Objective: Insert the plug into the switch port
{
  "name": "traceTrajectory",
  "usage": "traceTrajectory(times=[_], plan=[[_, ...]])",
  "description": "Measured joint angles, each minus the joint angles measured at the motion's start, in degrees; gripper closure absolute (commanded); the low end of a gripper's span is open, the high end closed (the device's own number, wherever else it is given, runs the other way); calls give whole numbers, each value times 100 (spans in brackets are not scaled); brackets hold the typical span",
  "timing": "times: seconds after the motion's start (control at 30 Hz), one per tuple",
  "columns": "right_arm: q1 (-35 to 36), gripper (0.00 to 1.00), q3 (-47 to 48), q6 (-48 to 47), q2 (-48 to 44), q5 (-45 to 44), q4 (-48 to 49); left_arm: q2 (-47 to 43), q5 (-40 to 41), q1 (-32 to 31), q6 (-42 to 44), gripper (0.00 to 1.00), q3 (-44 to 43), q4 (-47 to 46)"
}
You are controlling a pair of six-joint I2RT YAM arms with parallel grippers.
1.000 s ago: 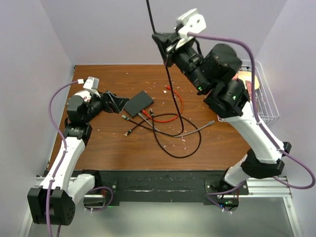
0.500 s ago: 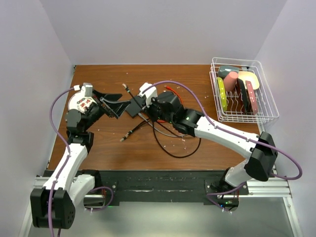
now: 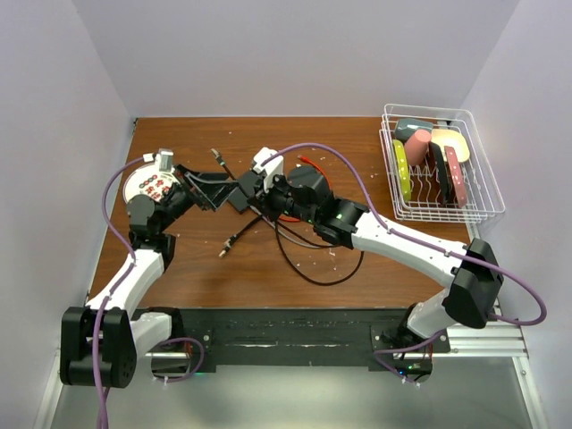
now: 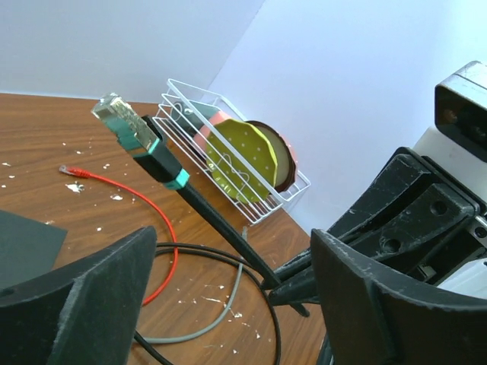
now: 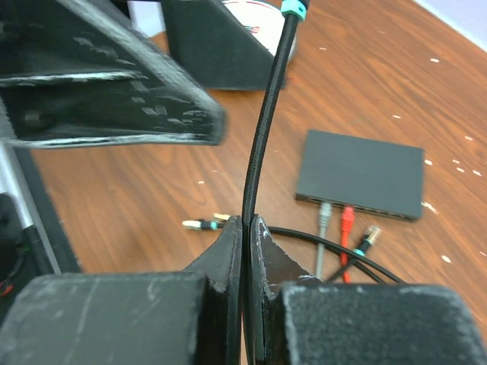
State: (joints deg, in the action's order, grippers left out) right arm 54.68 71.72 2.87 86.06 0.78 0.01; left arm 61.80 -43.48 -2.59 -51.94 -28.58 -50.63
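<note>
My right gripper point(image 5: 247, 222) is shut on a black braided cable point(image 5: 262, 129) a little below its end. The plug point(image 4: 119, 120), clear-tipped with a teal boot, stands up in the air above that grip and also shows in the top view point(image 3: 215, 155). My left gripper point(image 4: 232, 304) is open, its two fingers point(image 4: 84, 293) on either side of the cable without touching it. The switch point(image 5: 364, 173) lies flat on the table beyond; its port row point(image 5: 358, 209) holds a grey and a red plug, and a gold-tipped plug lies loose in front. From above, the right gripper point(image 3: 241, 190) covers most of the switch.
A white wire basket point(image 3: 478, 192) of coloured dishes stands at the back right. Red cable point(image 3: 322, 189), a black cable loop point(image 3: 344, 273) and a loose plug point(image 3: 230, 241) lie mid-table. A white round disc point(image 3: 143, 186) sits under the left arm. White crumbs dot the wood.
The right arm came down from high near the camera to well above the switch, cable still gripped. The left gripper reached right until its fingers flank the cable, and its jaws narrowed slightly.
</note>
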Motion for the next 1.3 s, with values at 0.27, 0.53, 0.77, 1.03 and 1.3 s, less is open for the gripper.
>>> traceTrajectory(times=[0.27, 0.53, 0.77, 1.03, 1.3], plan=[[0, 100, -273, 105, -4, 688, 424, 68, -4, 0, -94, 83, 94, -363], [-35, 62, -481, 199, -7, 922, 535, 302, -243, -11, -278, 100, 223, -933], [-48, 36, -511, 437, -262, 863, 802, 337, -516, -4, -44, 100, 223, -944], [-304, 35, -605, 883, -717, 1250, 1869, 297, -1043, -4, 66, 100, 251, -1390], [-525, 36, -640, 1344, -450, 2068, 2627, 129, -1478, -129, -179, 100, 345, -2214]])
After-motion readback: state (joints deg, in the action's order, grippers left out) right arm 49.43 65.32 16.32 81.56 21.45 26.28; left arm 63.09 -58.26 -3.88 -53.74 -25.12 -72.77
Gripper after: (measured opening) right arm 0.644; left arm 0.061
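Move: The plug, held out on its cable by the right fingers, sits about 4 cm ahead of the left hand, 1 cm to its left and 4 cm higher; from the right hand it is 5 cm ahead, 6 cm left and 5 cm up. On the table, some 20 cm below the left hand, the switch lies roughly 14 cm ahead and 2 cm right. The loose cable ends are at about the same depth, 4 cm back and 3 cm left. Drawing back about 2.5 cm, slightly left and down, the right hand brings the cable between the nearly still left fingers, which shut on it just behind the plug. Then the right fingers open and let go, and the hand rises some 9 cm net, its fingers tipping up. Meanwhile the left hand, keeping its pinch, draws back about 6 cm and a little right, tilting up and turning clockwise. ##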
